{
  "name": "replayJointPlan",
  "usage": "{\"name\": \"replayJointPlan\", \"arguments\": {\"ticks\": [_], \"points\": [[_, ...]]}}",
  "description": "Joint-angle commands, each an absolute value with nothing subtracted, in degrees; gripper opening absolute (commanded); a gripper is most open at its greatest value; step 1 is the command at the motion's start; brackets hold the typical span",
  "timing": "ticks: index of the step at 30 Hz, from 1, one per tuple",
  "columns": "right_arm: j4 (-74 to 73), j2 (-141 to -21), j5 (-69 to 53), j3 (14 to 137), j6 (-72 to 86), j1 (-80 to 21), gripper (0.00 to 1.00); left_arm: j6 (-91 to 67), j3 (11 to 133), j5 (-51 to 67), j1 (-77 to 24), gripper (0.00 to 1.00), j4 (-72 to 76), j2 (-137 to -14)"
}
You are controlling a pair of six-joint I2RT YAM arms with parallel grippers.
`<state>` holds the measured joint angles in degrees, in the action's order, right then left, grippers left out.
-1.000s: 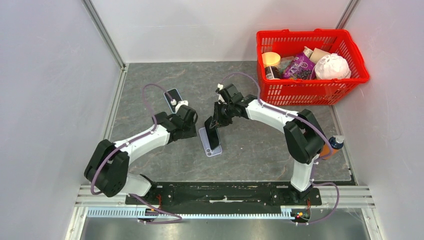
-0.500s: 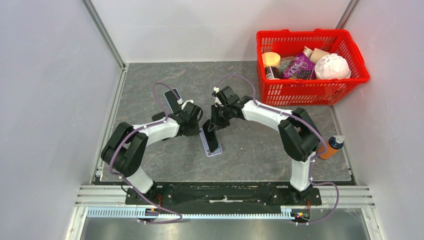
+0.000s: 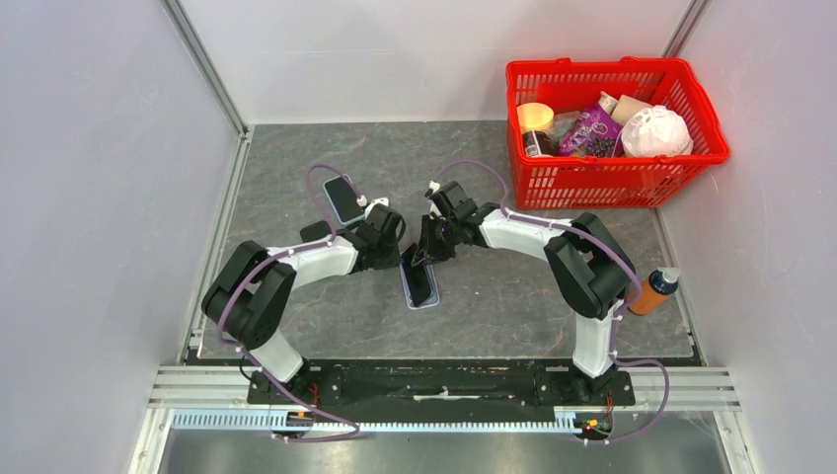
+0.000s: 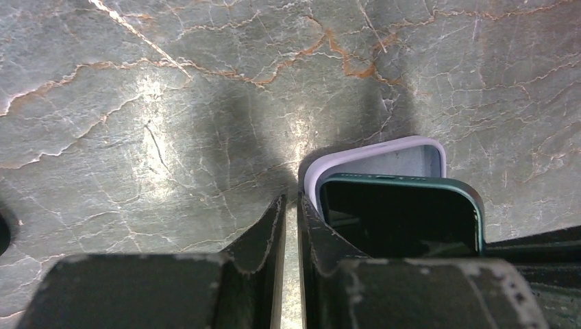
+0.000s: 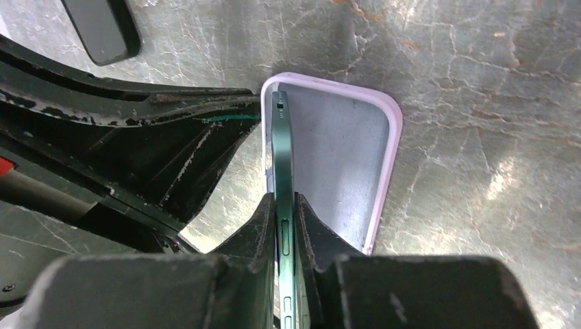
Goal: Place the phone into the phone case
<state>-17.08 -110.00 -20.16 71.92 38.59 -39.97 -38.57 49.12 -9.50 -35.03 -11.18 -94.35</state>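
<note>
A lilac phone case [image 3: 426, 299] lies open side up on the stone table. A dark green phone [image 3: 418, 279] stands tilted on its long edge inside it. My right gripper [image 3: 423, 254] is shut on the phone's edge; in the right wrist view the phone [image 5: 283, 147] runs between the fingertips [image 5: 284, 205] over the case [image 5: 336, 154]. My left gripper [image 3: 397, 248] is shut and empty, its tips [image 4: 292, 205] against the case's left rim [image 4: 312, 179], beside the phone [image 4: 401, 212].
A second dark phone [image 3: 344, 197] lies at the back left. A red basket [image 3: 612, 178] with several groceries stands at the back right. An orange bottle [image 3: 653, 290] stands by the right arm.
My left gripper has swung right, up to the case's left side. My right gripper has shifted slightly with the phone, which now sits lower in the case.
</note>
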Motion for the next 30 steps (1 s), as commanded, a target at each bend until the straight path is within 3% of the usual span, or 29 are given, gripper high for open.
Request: {"name": "replayJointPlan", "arguments": {"ticks": [1,15,25,30], "points": [[-9.33,-110.11,-19.72,68.89,40.95,-40.34,0.00,-40.25,46.33,-7.45,-35.73,0.17,-11.01,-94.67],[-1.52,-111.79,-18.15,61.96,43.39,-40.32,0.00,-40.82,45.52,-6.35,-36.83,0.16,-10.20,-94.56],[-10.22,-109.07,-14.31,65.15,40.22,-40.27,0.41,-40.54,44.96,-6.67,-36.83,0.16,-10.55,-93.57],[-13.87,-108.12,-13.59,67.48,39.43,-40.35,0.49,-40.43,44.65,-6.73,-36.83,0.16,-10.63,-93.17]]}}
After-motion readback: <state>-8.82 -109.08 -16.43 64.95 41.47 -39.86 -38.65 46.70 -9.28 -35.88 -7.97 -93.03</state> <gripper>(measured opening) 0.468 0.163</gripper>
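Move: The open lilac case, with the phone standing tilted over it in the right hand's pinch, has its middle about 3 cm back, 1 cm left and 3 cm below the right hand. A loose black phone lies some 24 cm left and 6 cm ahead of the right hand, and a blue-cased phone about 18 cm left and 14 cm ahead. From the left hand, the case's middle is roughly 4 cm back, 5 cm right and 1 cm below. The phone, already pinched by its right long edge, is lowered towards the case as the right hand sinks about 1 cm and tips it flatter by some 5 degrees. The right fingers then open, still straddling that edge, while the hand drops another 1 cm and drifts slightly right. The left hand stays put, its nearly shut tips still against the case's left rim. ##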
